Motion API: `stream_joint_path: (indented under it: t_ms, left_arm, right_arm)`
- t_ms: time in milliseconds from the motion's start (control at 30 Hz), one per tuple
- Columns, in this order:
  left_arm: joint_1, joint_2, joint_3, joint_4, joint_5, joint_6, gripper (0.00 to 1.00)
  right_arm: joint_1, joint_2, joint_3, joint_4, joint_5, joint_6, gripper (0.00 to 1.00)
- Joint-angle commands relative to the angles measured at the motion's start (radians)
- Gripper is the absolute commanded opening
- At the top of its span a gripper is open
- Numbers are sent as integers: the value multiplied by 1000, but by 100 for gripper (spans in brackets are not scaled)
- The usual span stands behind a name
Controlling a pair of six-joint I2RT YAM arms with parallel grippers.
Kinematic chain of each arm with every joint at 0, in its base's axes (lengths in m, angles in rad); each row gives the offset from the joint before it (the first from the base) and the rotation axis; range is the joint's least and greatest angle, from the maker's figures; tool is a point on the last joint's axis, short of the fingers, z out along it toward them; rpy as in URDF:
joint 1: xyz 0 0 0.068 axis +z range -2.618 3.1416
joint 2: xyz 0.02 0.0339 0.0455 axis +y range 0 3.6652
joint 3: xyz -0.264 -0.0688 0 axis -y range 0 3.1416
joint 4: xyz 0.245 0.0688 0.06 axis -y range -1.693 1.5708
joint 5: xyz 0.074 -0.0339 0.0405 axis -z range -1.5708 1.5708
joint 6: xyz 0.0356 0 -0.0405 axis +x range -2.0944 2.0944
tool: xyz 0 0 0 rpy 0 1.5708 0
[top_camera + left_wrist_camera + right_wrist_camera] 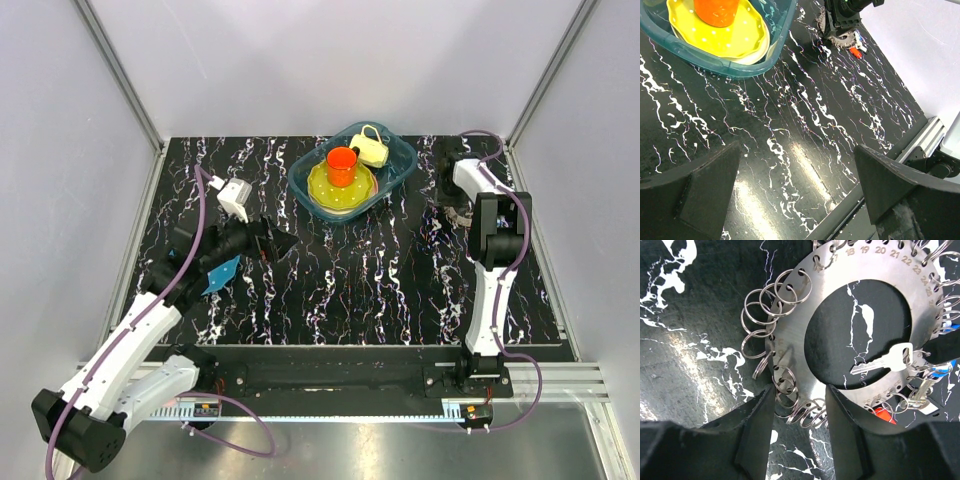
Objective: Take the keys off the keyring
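The keyring (pixel 790 340) is a flat round metal band with numbered holes, lying on the black marbled table at the far right (pixel 462 213). Several empty split rings hang along its left and lower rim. A silver key (pixel 885 361) lies across its middle hole, and keys with a blue head (pixel 940 371) and a red head (pixel 883 415) sit at the right rim. My right gripper (pixel 799 395) is low over it, open, its jaws straddling the lower rim and a few split rings. My left gripper (pixel 797 165) hangs wide open over bare table, far to the left (pixel 275 243).
A teal tub (pixel 400 165) at the back middle holds a yellow plate (pixel 325 190), an orange cup (pixel 342 165) and a small yellow pot (pixel 372 150). A blue flat piece (pixel 221 274) lies under the left arm. A metal rail (pixel 925 137) runs along the near edge.
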Motion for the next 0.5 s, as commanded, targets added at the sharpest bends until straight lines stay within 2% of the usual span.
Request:
stream_joint_path:
  t_ms: [0,467]
  left_arm:
    - [-3,4,24,31,-10,10,99]
    - [-3,2,20,33,-16,9,99]
  right_arm:
    - [-4,14,24,-4,-31,-35,48]
    - [-7,-44,-19,14,-72,-50,20]
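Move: Right gripper: the upright split ring on the near-left rim of the keyring disc stands at your fingertips, level fore and aft, about 1 cm left and 1 cm below. The disc's middle is some 2 cm ahead and 5 cm right; the loose-lying silver key in its hole is about 1 cm back and 5 cm right, the red tag roughly 4 cm back and 4 cm right. From the left gripper that split ring is about 24 cm ahead, 47 cm right and 25 cm down. Close the right gripper from about half open to roughly a quarter, so the two fingertips come in on the upright split ring from both sides and take it between them. Stay low at the disc's rim meanwhile, easing only about half a centimetre left and barely down, with the fingers still pointing steeply down. ##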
